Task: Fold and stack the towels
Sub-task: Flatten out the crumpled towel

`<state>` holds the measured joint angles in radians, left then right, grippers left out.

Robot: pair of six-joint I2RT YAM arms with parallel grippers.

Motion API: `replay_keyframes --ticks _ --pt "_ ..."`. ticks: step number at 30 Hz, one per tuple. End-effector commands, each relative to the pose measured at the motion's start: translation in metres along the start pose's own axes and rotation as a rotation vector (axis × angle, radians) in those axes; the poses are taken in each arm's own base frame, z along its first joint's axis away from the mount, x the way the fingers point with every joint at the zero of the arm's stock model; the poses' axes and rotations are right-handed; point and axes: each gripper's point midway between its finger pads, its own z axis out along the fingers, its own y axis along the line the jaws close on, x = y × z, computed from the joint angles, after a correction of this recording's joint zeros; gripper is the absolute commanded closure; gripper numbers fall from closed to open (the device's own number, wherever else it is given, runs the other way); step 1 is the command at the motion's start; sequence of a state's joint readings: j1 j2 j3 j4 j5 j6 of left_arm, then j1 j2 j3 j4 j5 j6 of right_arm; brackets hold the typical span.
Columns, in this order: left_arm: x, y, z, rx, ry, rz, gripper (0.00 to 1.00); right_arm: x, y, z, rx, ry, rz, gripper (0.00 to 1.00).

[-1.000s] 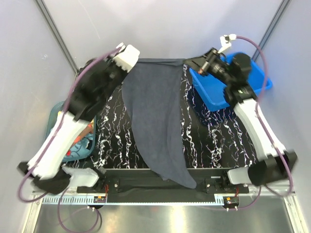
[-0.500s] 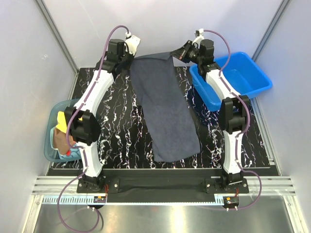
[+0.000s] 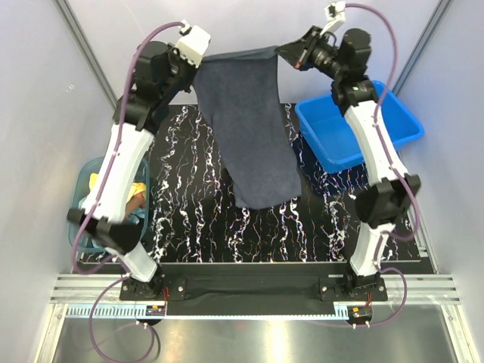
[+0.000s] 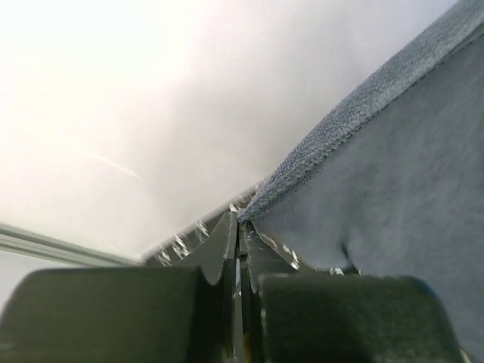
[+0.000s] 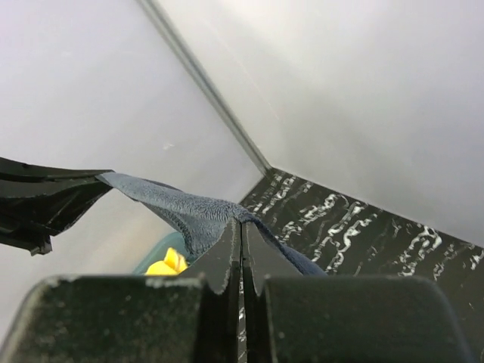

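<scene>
A dark slate-blue towel (image 3: 249, 128) hangs stretched in the air between both arms, high over the far side of the table. Its lower end drapes down to the marbled table top. My left gripper (image 3: 198, 63) is shut on the towel's left top corner (image 4: 261, 198). My right gripper (image 3: 281, 50) is shut on the right top corner (image 5: 198, 212). In each wrist view the fingers pinch the cloth edge with no gap between them. More towels, yellow (image 3: 100, 184) and reddish, lie bunched in the teal tub at the left.
A rigid blue plastic bin (image 3: 393, 121) stands at the far right of the black marbled table (image 3: 197, 219). The translucent teal tub (image 3: 83, 227) sits at the left edge, partly under my left arm. Grey walls enclose the back and sides.
Both arms have moved the towel's top edge farther back and pulled it taut. The hanging end has slid away from the near edge toward the table's middle.
</scene>
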<state>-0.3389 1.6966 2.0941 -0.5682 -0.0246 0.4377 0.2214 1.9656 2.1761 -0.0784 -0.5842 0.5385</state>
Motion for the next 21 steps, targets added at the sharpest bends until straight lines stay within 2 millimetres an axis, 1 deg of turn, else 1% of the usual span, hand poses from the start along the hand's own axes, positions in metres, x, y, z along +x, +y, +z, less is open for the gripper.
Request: replay_keyframes --ticks 1,2,3,4,5,6,7,8,9,11,12,13,14,15,17,18,19,20,21 --pt "-0.054 0.018 -0.061 -0.101 -0.102 0.070 1.00 -0.039 0.060 -0.037 -0.089 -0.067 -0.095 1.00" --pt "-0.058 0.012 -0.071 -0.088 -0.104 0.079 1.00 -0.039 0.073 -0.044 -0.119 -0.064 -0.088 1.00" --pt "-0.060 0.007 -0.080 -0.081 -0.106 0.083 1.00 -0.028 0.075 -0.049 -0.123 -0.042 -0.072 1.00" --pt "-0.075 0.001 -0.105 -0.083 -0.144 0.095 1.00 -0.037 0.107 -0.068 -0.161 -0.063 -0.097 1.00" --pt "-0.078 -0.003 -0.117 -0.080 -0.149 0.103 1.00 -0.035 0.120 -0.078 -0.169 -0.063 -0.116 1.00" --pt "-0.073 -0.014 -0.124 -0.063 -0.140 0.114 1.00 -0.015 0.120 -0.084 -0.162 -0.026 -0.101 1.00" --pt "-0.082 -0.028 -0.140 -0.044 -0.166 0.124 1.00 -0.022 0.158 -0.111 -0.201 -0.058 -0.137 1.00" --pt "-0.089 -0.026 -0.166 -0.046 -0.207 0.112 1.00 -0.017 0.169 -0.122 -0.209 -0.056 -0.152 1.00" --pt "-0.090 -0.043 -0.179 -0.011 -0.221 0.115 1.00 -0.012 0.186 -0.148 -0.219 -0.062 -0.161 1.00" --pt "-0.093 -0.052 -0.204 0.022 -0.253 0.097 1.00 -0.006 0.209 -0.173 -0.247 -0.077 -0.164 1.00" --pt "-0.100 -0.054 -0.232 0.057 -0.308 0.071 1.00 -0.005 0.223 -0.197 -0.266 -0.106 -0.175 1.00" --pt "-0.098 -0.060 -0.242 0.087 -0.315 0.057 1.00 -0.005 0.231 -0.209 -0.276 -0.120 -0.162 1.00" --pt "-0.099 -0.060 -0.254 0.105 -0.337 0.039 1.00 -0.005 0.238 -0.219 -0.286 -0.135 -0.166 1.00" --pt "-0.102 -0.063 -0.270 0.141 -0.373 0.018 1.00 -0.007 0.248 -0.238 -0.295 -0.165 -0.176 1.00" --pt "-0.100 -0.065 -0.281 0.175 -0.384 -0.002 1.00 -0.010 0.258 -0.254 -0.304 -0.196 -0.173 1.00" --pt "-0.102 -0.071 -0.286 0.209 -0.394 -0.017 1.00 -0.013 0.267 -0.267 -0.320 -0.224 -0.182 1.00" --pt "-0.100 -0.075 -0.288 0.234 -0.387 -0.014 1.00 -0.015 0.272 -0.272 -0.327 -0.237 -0.181 1.00" --pt "-0.104 -0.075 -0.294 0.252 -0.403 -0.028 1.00 -0.018 0.277 -0.279 -0.337 -0.253 -0.177 1.00" --pt "-0.106 -0.081 -0.297 0.286 -0.412 -0.028 1.00 -0.022 0.285 -0.289 -0.350 -0.276 -0.185 1.00"
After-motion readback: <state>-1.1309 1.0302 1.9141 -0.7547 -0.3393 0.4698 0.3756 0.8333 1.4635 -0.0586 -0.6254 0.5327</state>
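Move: Both hands already hold the far corners of the grey towel, about 19 cm apart, with the towel hanging between them. Its middle is about 22 cm below both hands: 4 cm back and 9 cm right of the left hand, 9 cm back and 10 cm left of the right. The blue bin lies some 16 cm ahead, 33 cm right and 41 cm below the right hand; the clear bin is about 12 cm back, 31 cm left and 40 cm below the left hand. Swiftly back towards the bases and rising about 12 cm, both hands sweep the grey towel over the table, the left some 30 cm back, the right nearly 40. The left wrist turns roughly 25 degrees clockwise as its fingers tip up a little; the right wrist tips its fingers up about as much. Both keep their shut pinch on the corners. ##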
